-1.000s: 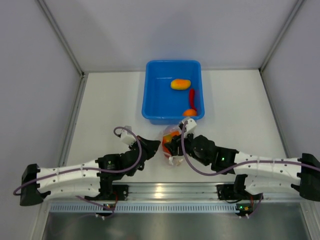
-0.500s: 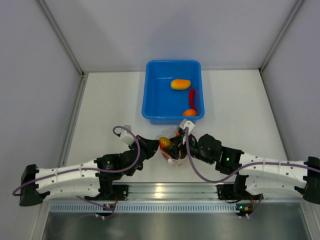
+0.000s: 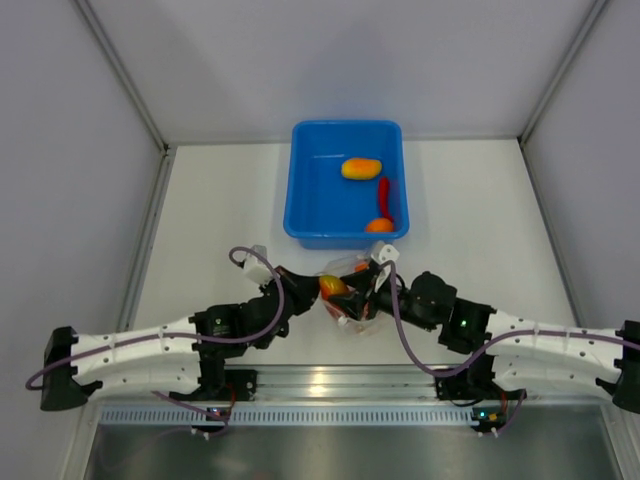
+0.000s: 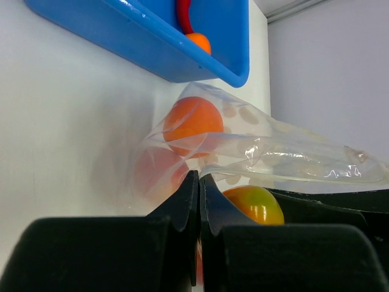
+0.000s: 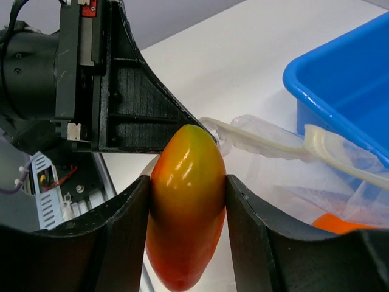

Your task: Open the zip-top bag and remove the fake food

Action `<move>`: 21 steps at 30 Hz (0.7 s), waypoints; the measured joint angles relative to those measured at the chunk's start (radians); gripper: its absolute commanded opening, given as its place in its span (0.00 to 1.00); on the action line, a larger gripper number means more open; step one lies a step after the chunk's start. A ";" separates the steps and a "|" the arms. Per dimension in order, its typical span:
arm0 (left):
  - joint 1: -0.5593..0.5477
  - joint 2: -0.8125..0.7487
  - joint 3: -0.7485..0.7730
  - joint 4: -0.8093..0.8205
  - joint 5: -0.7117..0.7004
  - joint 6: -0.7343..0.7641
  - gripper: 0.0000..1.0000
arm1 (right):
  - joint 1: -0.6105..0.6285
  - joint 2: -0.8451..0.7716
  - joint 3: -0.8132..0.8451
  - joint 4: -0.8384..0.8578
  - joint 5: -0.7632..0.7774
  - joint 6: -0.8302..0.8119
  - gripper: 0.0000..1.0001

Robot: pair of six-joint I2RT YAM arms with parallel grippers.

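The zip-top bag (image 3: 352, 268) lies just in front of the blue tub, clear with white dots, and its mouth is open. My left gripper (image 3: 312, 298) is shut on the bag's edge (image 4: 243, 163), jaws pressed together on the plastic (image 4: 199, 182). My right gripper (image 5: 187, 182) is shut on an orange-red toy fruit with a yellow-green tip (image 5: 185, 237), held at the bag's mouth (image 3: 333, 287). An orange ball (image 4: 193, 121) and a reddish piece (image 4: 157, 173) are inside the bag. The bag's white zip strip (image 5: 273, 143) runs behind the fruit.
The blue tub (image 3: 300, 190) stands behind the bag and holds a yellow-orange fruit (image 3: 361, 168), a red chili (image 3: 384, 190) and an orange piece (image 3: 379, 225). Its near corner shows in the right wrist view (image 5: 328, 91). Grey walls close in the table.
My right gripper has drawn back out of the bag with the orange-red fruit, which now shows at the bag's mouth. The right arm has shifted right. My left gripper has kept hold of the bag.
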 measured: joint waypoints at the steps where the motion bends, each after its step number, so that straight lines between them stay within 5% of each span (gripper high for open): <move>1: 0.001 0.008 0.003 0.001 -0.001 0.000 0.00 | 0.000 -0.002 -0.005 0.010 0.010 0.003 0.14; 21: 0.005 0.087 0.019 0.023 0.064 0.001 0.00 | 0.005 0.056 0.000 0.276 0.248 0.115 0.10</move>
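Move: My right hand already grips the red-yellow mango, and the blue bin it is bound for has its middle roughly 28 cm straight ahead and some 8 cm lower. The orange still in the bag lies about 7 cm ahead of that hand, 3 cm to its right and 9 cm lower; the orange in the bin is some 19 cm ahead and 8 cm right, about 9 cm lower. From my left hand, pinching the bag's edge, the bin's middle is about 28 cm ahead and 8 cm right, some 8 cm lower. I keep the mango in my right fingers and bring it up about 5 cm, drawing it up out of the bag's mouth while reaching nearly 4 cm forward towards the blue bin; the fingertips tip up some 15 degrees and swing clockwise about as much. My left hand keeps its pinch on the bag's edge, easing about 2 cm to the right and a little down. ##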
